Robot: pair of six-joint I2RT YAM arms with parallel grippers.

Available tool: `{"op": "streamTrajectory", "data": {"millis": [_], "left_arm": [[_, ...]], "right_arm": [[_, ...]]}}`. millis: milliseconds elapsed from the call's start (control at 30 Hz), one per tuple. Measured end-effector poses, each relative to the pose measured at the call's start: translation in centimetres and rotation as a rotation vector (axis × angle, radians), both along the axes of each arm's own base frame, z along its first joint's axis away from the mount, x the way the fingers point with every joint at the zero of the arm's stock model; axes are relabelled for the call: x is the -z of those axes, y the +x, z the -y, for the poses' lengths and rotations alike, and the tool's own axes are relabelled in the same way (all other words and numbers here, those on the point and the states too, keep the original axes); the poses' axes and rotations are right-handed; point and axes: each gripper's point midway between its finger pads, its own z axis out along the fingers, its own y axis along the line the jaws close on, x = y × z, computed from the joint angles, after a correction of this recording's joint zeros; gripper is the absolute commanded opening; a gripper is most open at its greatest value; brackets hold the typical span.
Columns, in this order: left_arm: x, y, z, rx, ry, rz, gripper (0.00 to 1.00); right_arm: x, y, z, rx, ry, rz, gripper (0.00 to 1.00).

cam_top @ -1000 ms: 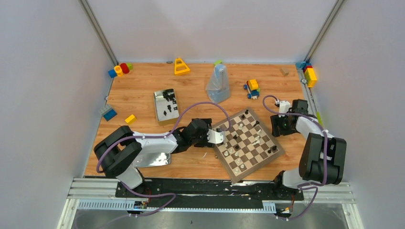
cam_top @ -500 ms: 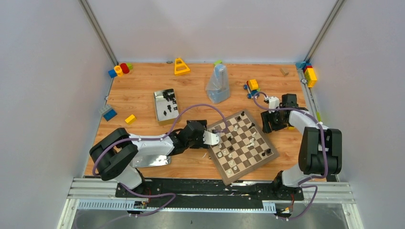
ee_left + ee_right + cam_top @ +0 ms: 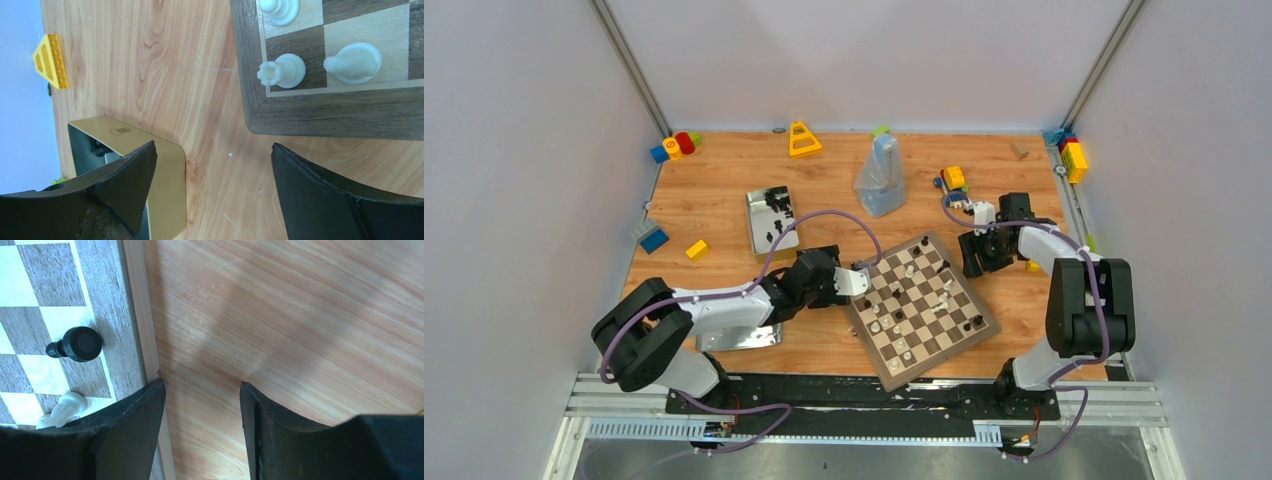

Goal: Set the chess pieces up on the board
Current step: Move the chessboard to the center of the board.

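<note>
The board [image 3: 921, 308] lies skewed on the table with black and cream chess pieces [image 3: 942, 297] scattered over its squares, some of them toppled. My left gripper [image 3: 856, 281] sits low at the board's left corner, open wide over bare wood [image 3: 212, 147]. A cream rook [image 3: 282, 70] and another cream piece [image 3: 352, 62] stand just inside that corner. My right gripper [image 3: 973, 256] is at the board's far right edge, open [image 3: 202, 385], its left finger [image 3: 145, 410] against the board's border [image 3: 134, 315]. A black piece [image 3: 77, 344] lies close by.
A metal tin [image 3: 771, 222] holding black pieces stands left of the board, its gold rim [image 3: 160, 165] near my left finger. Its lid [image 3: 739, 337] lies under my left arm. A clear bag [image 3: 881, 176] and toy blocks [image 3: 952, 186] sit behind.
The board has slid left and towards the near edge. My right gripper followed it leftwards along its edge, and my left gripper drew back to the left.
</note>
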Motion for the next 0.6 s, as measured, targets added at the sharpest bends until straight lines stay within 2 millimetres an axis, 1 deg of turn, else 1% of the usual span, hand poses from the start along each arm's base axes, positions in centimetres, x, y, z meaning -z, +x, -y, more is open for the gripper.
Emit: {"op": "streamTrajectory", "data": {"millis": [200,333,500,600], "left_arm": [[0.2,-0.1,-0.9,-0.029,-0.004,-0.016,0.92],[-0.6,0.1,-2.0,-0.059,-0.019,-0.017,0.92],[-2.2,-0.2,-3.5,-0.088,-0.047,-0.012,0.93],[-2.7,-0.5,-4.5,-0.104,-0.046,-0.021,0.93]], "right_arm": [[-0.3,0.3,-1.4,-0.035,0.003,0.002,0.58],[-0.3,0.9,-2.0,-0.043,0.006,0.0,0.58],[-0.4,2.6,-3.5,-0.076,0.008,-0.003,0.58],[-0.5,3.9,-4.7,-0.1,0.008,-0.003,0.58]]}}
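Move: For the right hand, the chessboard's middle lies about 11 cm to the left and 10 cm back, roughly level in height, the board's far-right edge right beside the fingers; the toy car stands some 19 cm ahead and 3 cm left, the blue bag about 18 cm ahead and 17 cm left. From the left hand, some 5 cm lower, the board's middle is around 18 cm right and 5 cm back, the piece tin about 12 cm ahead and 10 cm left. With its half-open fingers staying low, the inner one still against the chessboard's far-right edge, the right hand pushes leftward, then swings more forward and travels along that edge, about 4.5 cm left and 4 cm forward in all, turning only slightly counter-clockwise. The left hand, empty and wide open, draws away from the board's left corner, going about 4.5 cm left towards the piece tin and rising nearly 3 cm in the second half. ##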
